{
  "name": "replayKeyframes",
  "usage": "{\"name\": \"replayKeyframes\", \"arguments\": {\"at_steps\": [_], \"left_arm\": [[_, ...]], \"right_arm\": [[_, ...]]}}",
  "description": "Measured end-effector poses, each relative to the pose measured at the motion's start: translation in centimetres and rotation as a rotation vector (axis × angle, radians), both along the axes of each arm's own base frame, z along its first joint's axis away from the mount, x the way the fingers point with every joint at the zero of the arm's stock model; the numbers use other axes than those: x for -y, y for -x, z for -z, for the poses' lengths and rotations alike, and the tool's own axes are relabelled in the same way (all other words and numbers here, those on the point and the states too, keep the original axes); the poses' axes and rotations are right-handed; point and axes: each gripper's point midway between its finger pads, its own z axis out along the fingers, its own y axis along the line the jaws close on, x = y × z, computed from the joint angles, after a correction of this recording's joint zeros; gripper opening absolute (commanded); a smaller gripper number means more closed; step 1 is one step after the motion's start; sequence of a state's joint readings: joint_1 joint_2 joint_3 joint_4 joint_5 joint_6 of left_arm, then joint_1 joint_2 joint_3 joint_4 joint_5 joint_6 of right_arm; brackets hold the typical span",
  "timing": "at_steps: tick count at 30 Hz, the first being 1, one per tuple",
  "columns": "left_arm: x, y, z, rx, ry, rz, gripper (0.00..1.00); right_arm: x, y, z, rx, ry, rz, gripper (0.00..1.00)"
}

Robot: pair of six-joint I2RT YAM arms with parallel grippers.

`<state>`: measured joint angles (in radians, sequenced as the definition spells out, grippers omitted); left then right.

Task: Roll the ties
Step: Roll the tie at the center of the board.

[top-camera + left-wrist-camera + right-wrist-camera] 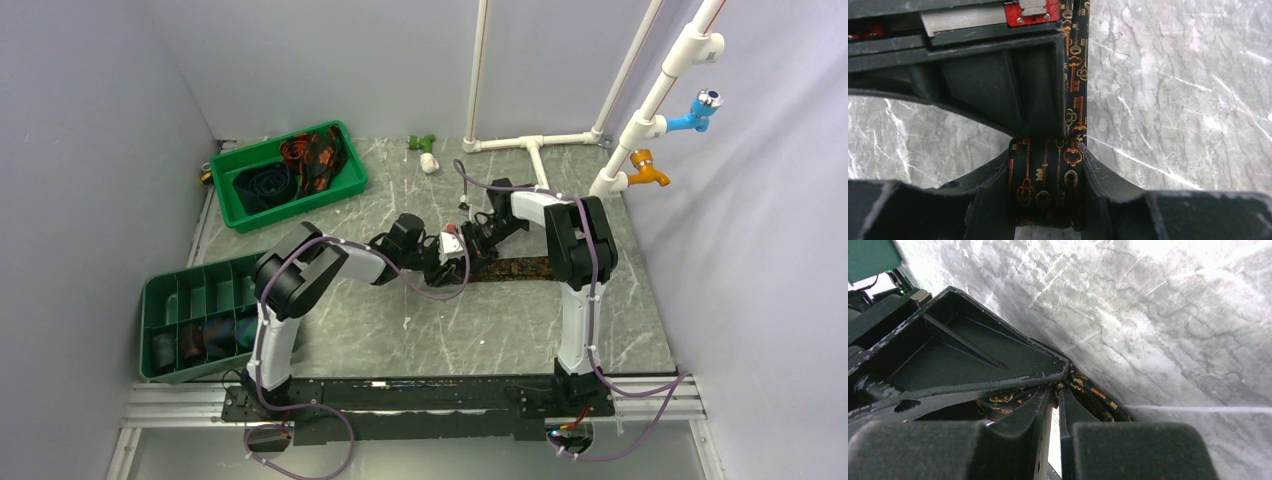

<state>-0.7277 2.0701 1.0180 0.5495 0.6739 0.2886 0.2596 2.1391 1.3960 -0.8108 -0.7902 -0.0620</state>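
A black tie with an orange key print lies in the middle of the table, its flat length [520, 268] running right. Its near end is wound into a small roll [1044, 192]. My left gripper [1046, 162] is shut on this roll, one finger pressed against each side. The unrolled strip [1076, 75] leads away past the right arm's finger [998, 80]. My right gripper [1054, 392] has its jaws nearly together, a thin slit between them, with the tips inside the tie's coil [1093, 395]. In the top view the left gripper [447, 262] and right gripper [468, 240] meet at the roll.
A green tray [345, 185] at the back left holds loose ties. A green compartment tray [160, 290] at the left edge holds rolled ties [190, 340]. White pipes [530, 145] and a green-white fitting [425, 150] stand at the back.
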Motion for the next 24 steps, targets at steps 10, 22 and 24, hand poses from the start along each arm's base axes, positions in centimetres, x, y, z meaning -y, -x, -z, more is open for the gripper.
{"name": "replayKeyframes", "arguments": {"at_steps": [10, 22, 24], "left_arm": [[-0.4, -0.3, 0.2, -0.01, -0.145, 0.064, 0.1], [-0.6, -0.4, 0.2, -0.044, -0.185, 0.058, 0.1], [-0.6, -0.4, 0.2, -0.047, -0.187, 0.058, 0.1]], "right_arm": [[2.2, 0.0, -2.1, 0.002, -0.009, 0.001, 0.4], [-0.1, -0.4, -6.4, -0.008, -0.162, 0.064, 0.5], [-0.4, -0.7, -6.2, -0.008, -0.165, 0.076, 0.5]]}}
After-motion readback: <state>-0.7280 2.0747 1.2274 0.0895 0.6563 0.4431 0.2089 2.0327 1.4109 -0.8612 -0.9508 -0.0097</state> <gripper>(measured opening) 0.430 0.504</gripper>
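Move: The partly rolled tie sits between the left hand's fingers, its middle about level with that hand's fingertips. From the right hand, which has hold of the tie close by, the roll lies some 4 cm to the left, about 1 cm back and 1 cm higher. The visible flat strip centres roughly 7 cm to the right hand's right, level fore and aft and about 1 cm lower. The green valve stands about 22 cm ahead and 6 cm left of the left hand, at hand height. The tie is let go by the right hand, whose shut fingers open to about half while it backs off to its right and lifts about 6 cm, then swings back left above the roll's side, fingertips tilting up some 10 degrees. The left hand keeps the roll between its fingers almost on the spot, tipping their points down about 10 degrees. ##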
